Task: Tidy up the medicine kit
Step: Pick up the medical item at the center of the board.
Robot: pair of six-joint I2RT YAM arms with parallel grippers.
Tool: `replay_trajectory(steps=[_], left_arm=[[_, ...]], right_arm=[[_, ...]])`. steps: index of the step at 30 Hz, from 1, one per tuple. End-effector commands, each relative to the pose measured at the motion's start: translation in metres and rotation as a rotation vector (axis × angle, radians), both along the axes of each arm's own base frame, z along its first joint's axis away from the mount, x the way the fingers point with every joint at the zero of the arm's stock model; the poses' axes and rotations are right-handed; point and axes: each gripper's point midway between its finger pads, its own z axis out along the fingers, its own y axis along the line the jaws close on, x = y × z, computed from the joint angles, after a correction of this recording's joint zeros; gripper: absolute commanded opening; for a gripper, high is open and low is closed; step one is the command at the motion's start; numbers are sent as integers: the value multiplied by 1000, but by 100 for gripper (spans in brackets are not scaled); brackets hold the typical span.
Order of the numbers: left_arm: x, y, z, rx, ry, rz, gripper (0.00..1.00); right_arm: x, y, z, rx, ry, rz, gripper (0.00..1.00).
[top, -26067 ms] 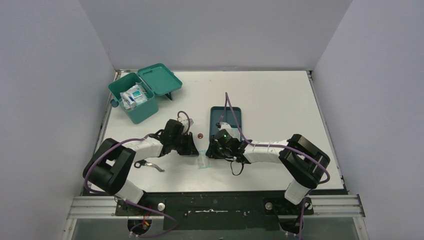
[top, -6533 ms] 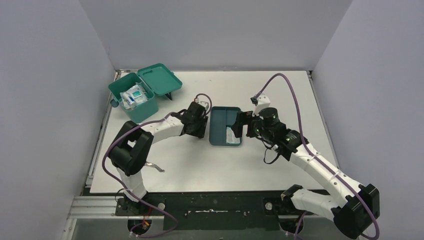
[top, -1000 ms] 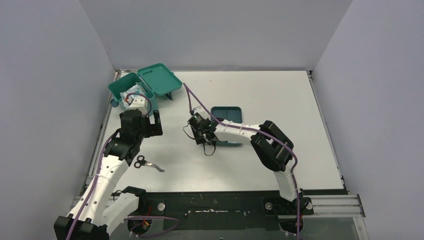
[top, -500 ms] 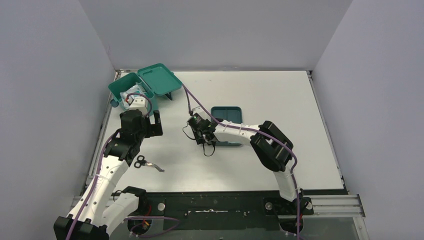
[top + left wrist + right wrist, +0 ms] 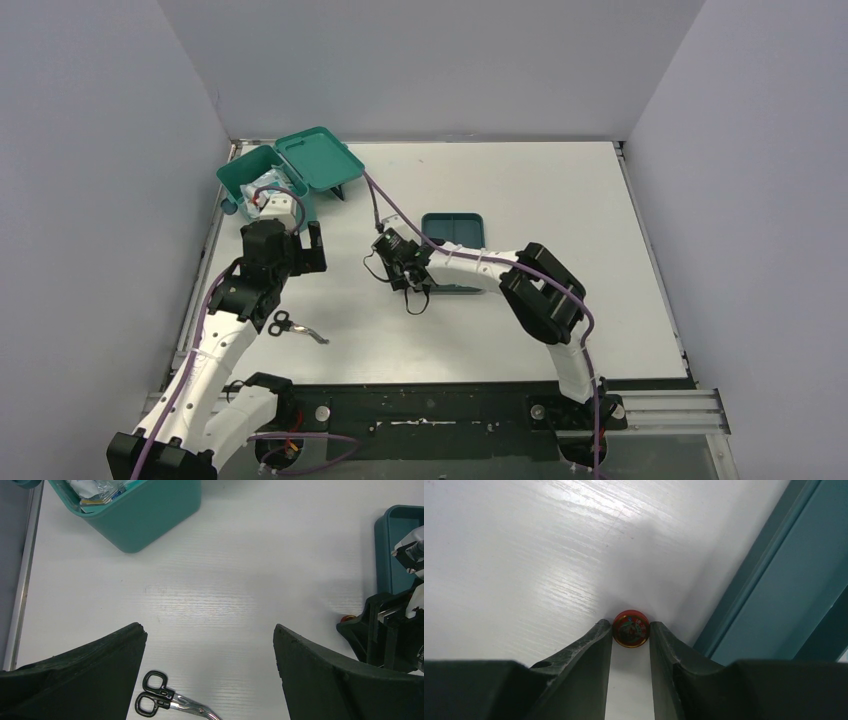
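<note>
The medicine kit point(image 5: 262, 190) stands open at the far left, its lid point(image 5: 318, 158) tipped back and white packets inside; its near wall point(image 5: 145, 510) shows in the left wrist view. My left gripper point(image 5: 297, 232) point(image 5: 207, 630) hangs wide open just in front of it, holding nothing. A small round red tin point(image 5: 630, 630) lies on the table beside the blue-teal tray point(image 5: 784, 580). My right gripper point(image 5: 397, 262) point(image 5: 630, 625) is shut on this tin, both fingertips touching its sides.
The divided tray point(image 5: 453, 228) lies mid-table, just to the right of the right gripper. Black-handled scissors point(image 5: 295, 327) point(image 5: 160, 700) lie on the table near the left arm, below its open jaws. White walls enclose the table on three sides.
My right gripper's jaws have narrowed onto the red tin. The left arm and gripper have moved up and to the left, and its jaws have opened wide.
</note>
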Motion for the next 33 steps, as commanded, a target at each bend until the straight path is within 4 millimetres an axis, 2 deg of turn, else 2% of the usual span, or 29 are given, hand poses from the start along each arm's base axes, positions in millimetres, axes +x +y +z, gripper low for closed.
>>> replay_trajectory(steps=[1,11,17,22,25,27,33], left_arm=[[3,0,16,1,-52,-2,97],[3,1,16,4,-58,0,97],[3,0,15,5,-57,-1,97],[3,-2,15,0,-56,-12,97],[3,-5,14,-6,-52,-30,97],[3,-9,14,-13,-52,-52,97],[2,-14,11,-20,-43,-74,97]], right_arm=[[-10,12,24,53,-12,10,26],[-12,14,41,89,-21,15,26],[-11,16,62,125,-41,18,26],[-2,8,89,160,-73,-2,26],[11,-8,106,163,-112,-41,26],[22,-25,115,143,-142,-77,26],[58,-89,116,83,-157,-196,26]])
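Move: The right hand already has the small round red medical item between its fingertips, down at the table. The tray's middle lies about 10 cm to its right and 4 cm ahead, its left rim much nearer. A white packet in the tray is some 13 cm right, level with the hand. From the idle left hand the item lies about 20 cm right, roughly level fore and aft, 17 cm below. After edging back, the right hand lifts the pinched item about 10 cm, then forward-right above the tray's edge. ##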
